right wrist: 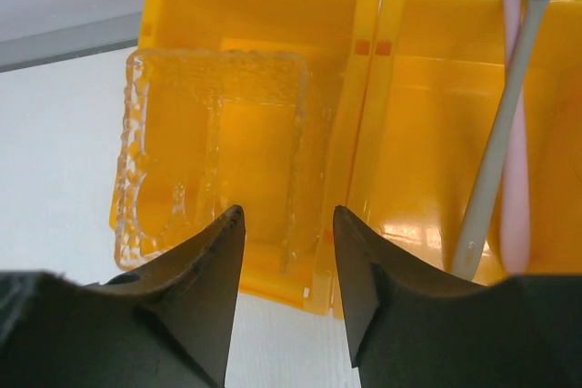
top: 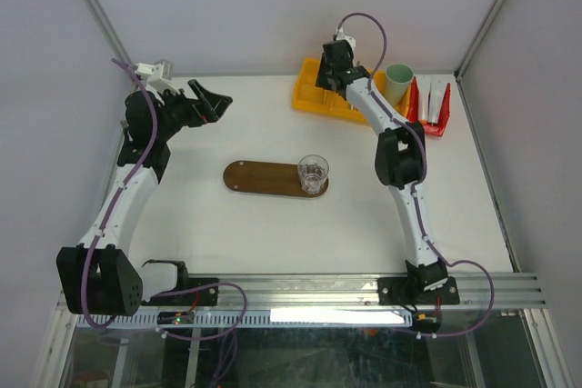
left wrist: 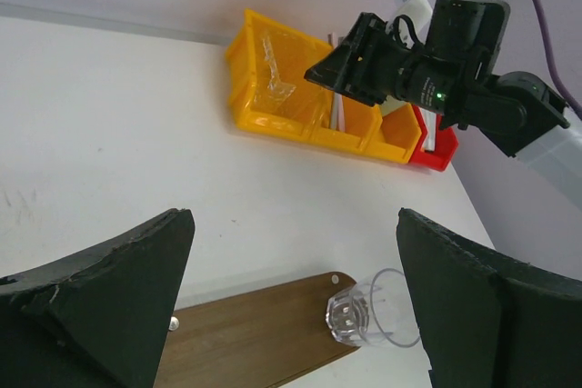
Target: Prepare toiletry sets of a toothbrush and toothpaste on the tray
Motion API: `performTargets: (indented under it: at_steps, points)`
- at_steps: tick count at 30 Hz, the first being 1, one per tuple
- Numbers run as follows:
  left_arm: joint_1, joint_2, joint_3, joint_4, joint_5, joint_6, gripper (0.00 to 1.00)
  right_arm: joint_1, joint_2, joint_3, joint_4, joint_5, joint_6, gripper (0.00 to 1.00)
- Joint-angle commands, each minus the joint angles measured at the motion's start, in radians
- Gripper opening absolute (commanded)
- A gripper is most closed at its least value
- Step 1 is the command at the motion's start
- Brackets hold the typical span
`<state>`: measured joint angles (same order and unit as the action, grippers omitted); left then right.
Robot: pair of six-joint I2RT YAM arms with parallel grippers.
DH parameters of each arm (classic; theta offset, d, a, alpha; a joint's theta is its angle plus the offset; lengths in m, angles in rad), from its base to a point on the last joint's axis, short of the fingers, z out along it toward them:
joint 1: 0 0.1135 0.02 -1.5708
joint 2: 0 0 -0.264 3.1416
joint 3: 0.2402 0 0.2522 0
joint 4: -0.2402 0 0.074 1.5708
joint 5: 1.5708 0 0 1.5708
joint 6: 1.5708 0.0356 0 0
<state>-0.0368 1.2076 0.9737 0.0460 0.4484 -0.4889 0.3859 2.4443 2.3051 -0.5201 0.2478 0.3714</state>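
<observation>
The dark-brown oval tray (top: pixel 264 176) (left wrist: pixel 255 343) lies mid-table with a clear glass (top: pixel 313 173) (left wrist: pixel 375 311) standing on its right end. Toothbrushes (right wrist: pixel 496 161) lean in the middle compartment of the yellow bin (top: pixel 314 97). White toothpaste tubes (top: pixel 440 99) stand in the red bin (top: pixel 435 124). My right gripper (top: pixel 333 65) (right wrist: pixel 288 213) hovers over the yellow bin's left compartment, jaws partly apart and holding nothing, with the right wall of a clear square glass (right wrist: pixel 218 152) showing between its tips. At the far left my left gripper (top: pixel 211 99) (left wrist: pixel 296 297) hangs wide open and empty.
A mint-green cup (top: pixel 397 82) stands at the right end of the yellow bin (left wrist: pixel 291 88), next to the red bin (left wrist: pixel 435 150). Grey walls and metal frame posts close off the table's back and sides. The right arm (top: pixel 400 156) stretches over the table's right half.
</observation>
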Motion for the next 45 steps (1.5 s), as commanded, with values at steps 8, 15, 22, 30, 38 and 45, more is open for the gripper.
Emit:
performTargets:
  at_steps: [8, 15, 22, 30, 38, 45]
  points:
    - [0.014, -0.039, 0.044, 0.046, 0.026, -0.016, 0.99, 0.035, 0.093, 0.114, 0.075, 0.167, -0.039, 0.33]
    - [0.014, -0.042, 0.045, 0.047, 0.026, -0.016, 0.99, 0.053, 0.092, 0.126, 0.074, 0.250, -0.043, 0.14]
    - [0.014, -0.040, 0.043, 0.047, 0.025, -0.016, 0.99, 0.056, 0.023, 0.137, 0.065, 0.245, -0.019, 0.02]
    - [0.014, -0.036, 0.043, 0.047, 0.026, -0.017, 0.99, 0.055, -0.109, 0.116, 0.063, 0.235, 0.011, 0.00]
    - [0.014, -0.037, 0.042, 0.047, 0.024, -0.016, 0.99, 0.039, -0.298, 0.019, 0.078, 0.098, 0.089, 0.00]
    - [0.014, -0.033, 0.045, 0.052, 0.047, -0.028, 0.99, -0.051, -0.745, -0.661, 0.401, -0.256, 0.227, 0.00]
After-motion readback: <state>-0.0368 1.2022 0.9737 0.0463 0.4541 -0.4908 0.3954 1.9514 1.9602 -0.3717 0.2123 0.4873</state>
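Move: The clear ripple-edged holder sits in the yellow box's left compartment, its middle about 3 cm ahead of the right hand, 4 cm to the left and 4 cm below. In the next compartment the two toothbrushes lie some 10 cm to this hand's right and 3 cm ahead, and the green cup stands about 21 cm right and 2 cm ahead. From the left hand the holder lies roughly 25 cm ahead, 24 cm right and 20 cm below. The right hand eases about 2.5 cm down and a little forward into the left compartment, rolling its left side down some 10 degrees while the part-open fingers shut on the right-hand wall of the clear holder and pinch it. After a short stop it lifts quickly by some 20 cm, the last part also drawing back towards the base, tipping the fingers up and rolling the left side up, with the grip kept. ##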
